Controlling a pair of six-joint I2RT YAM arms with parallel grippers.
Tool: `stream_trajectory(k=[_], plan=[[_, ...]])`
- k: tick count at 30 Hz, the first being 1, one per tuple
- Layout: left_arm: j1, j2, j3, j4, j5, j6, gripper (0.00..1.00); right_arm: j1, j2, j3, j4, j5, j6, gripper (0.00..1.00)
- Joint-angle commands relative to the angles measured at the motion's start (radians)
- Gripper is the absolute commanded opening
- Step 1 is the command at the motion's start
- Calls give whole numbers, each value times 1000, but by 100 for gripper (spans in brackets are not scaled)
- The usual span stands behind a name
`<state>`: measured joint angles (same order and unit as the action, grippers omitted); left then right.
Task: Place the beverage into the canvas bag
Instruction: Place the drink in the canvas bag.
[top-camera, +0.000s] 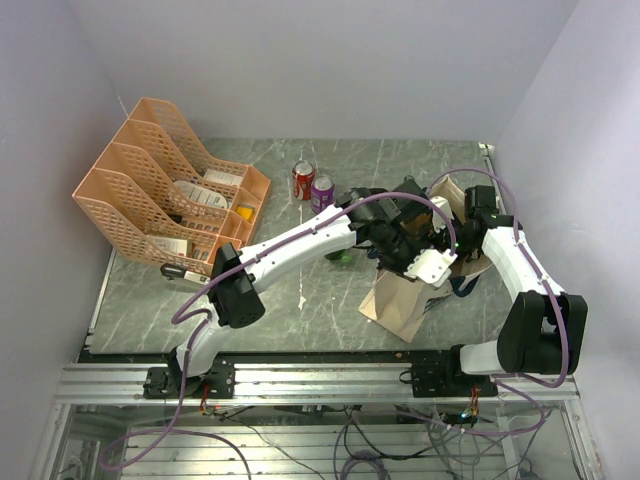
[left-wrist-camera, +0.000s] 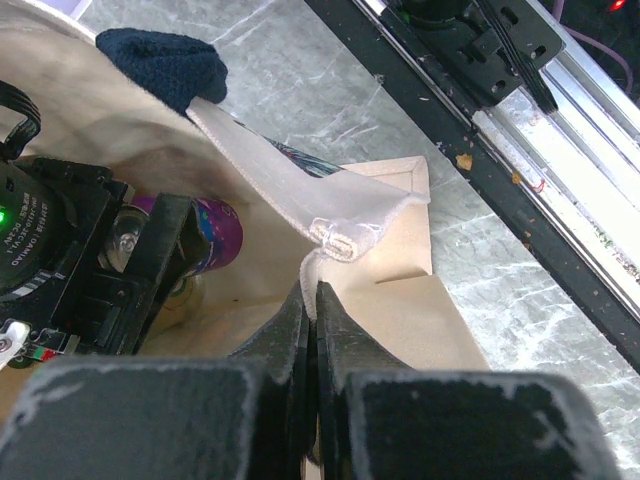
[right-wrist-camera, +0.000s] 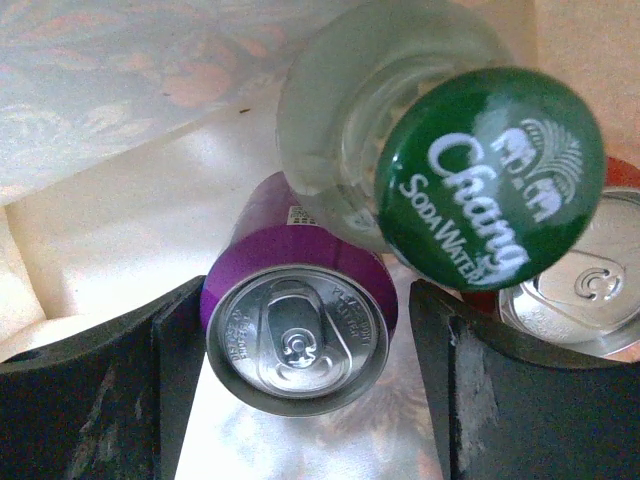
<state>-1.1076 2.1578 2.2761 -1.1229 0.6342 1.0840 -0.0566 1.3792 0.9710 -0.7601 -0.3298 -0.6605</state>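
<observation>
The canvas bag (top-camera: 405, 305) stands at the right of the table, and my left gripper (left-wrist-camera: 312, 292) is shut on its cream rim (left-wrist-camera: 335, 225), holding the mouth apart. Its navy handle (left-wrist-camera: 165, 62) lies across the near rim. My right gripper (right-wrist-camera: 310, 305) reaches down inside the bag. Its jaws stand open around an upright purple can (right-wrist-camera: 297, 340), with a gap at the right finger (right-wrist-camera: 470, 390). A clear bottle with a green Chang cap (right-wrist-camera: 490, 180) and a red can (right-wrist-camera: 590, 290) also stand in the bag. From the left wrist, the purple can (left-wrist-camera: 215, 235) shows beside the right gripper's black body (left-wrist-camera: 150, 270).
A red can (top-camera: 303, 180) and another purple can (top-camera: 322, 192) stand on the table behind the bag. Orange file trays (top-camera: 160, 200) fill the left side. Something green (top-camera: 340, 258) lies under the left arm. The table's metal rail (left-wrist-camera: 480, 60) runs close to the bag.
</observation>
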Motion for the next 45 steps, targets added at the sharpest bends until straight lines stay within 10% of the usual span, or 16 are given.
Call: stream_trajectory(k=[1,33,40,45], plan=[[5,-31,-18,20,14,-5,7,-9,-4,-1,24,14,-19,79],[6,-77,-38,156,0,-143,8,-14,-97,383,-212,-147,86,99],[6,-157,-37,195,-14,-220,63,-13,-98,524,-134,-274,205,98],[21,-262,-73,299,-105,-374,71,25,-68,631,-91,-289,257,98]])
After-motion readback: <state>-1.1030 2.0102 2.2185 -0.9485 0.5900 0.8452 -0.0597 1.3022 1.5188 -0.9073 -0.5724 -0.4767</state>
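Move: The right gripper is down in the bag with its loosened fingers around the purple can, whose middle is about 4 cm below the hand point and 1 cm ahead. The soda water bottle stands about 7 cm ahead, 2 cm left and 2 cm lower; the red can is 8 cm ahead, 3 cm right and 5 cm lower. The left gripper holds the bag rim right between its pads; from it the purple can is about 3 cm ahead, 8 cm right and 14 cm down. Spread the right fingers fully around the purple can, then lift the hand out of the canvas bag, some 21 cm up, drifting forward and left as its fingertips swing up and forward by about 30 degrees. Keep the left pinch on the bag rim until the right hand is well on its way up, then open the left fingers, let go of the rim and raise that hand clear. ##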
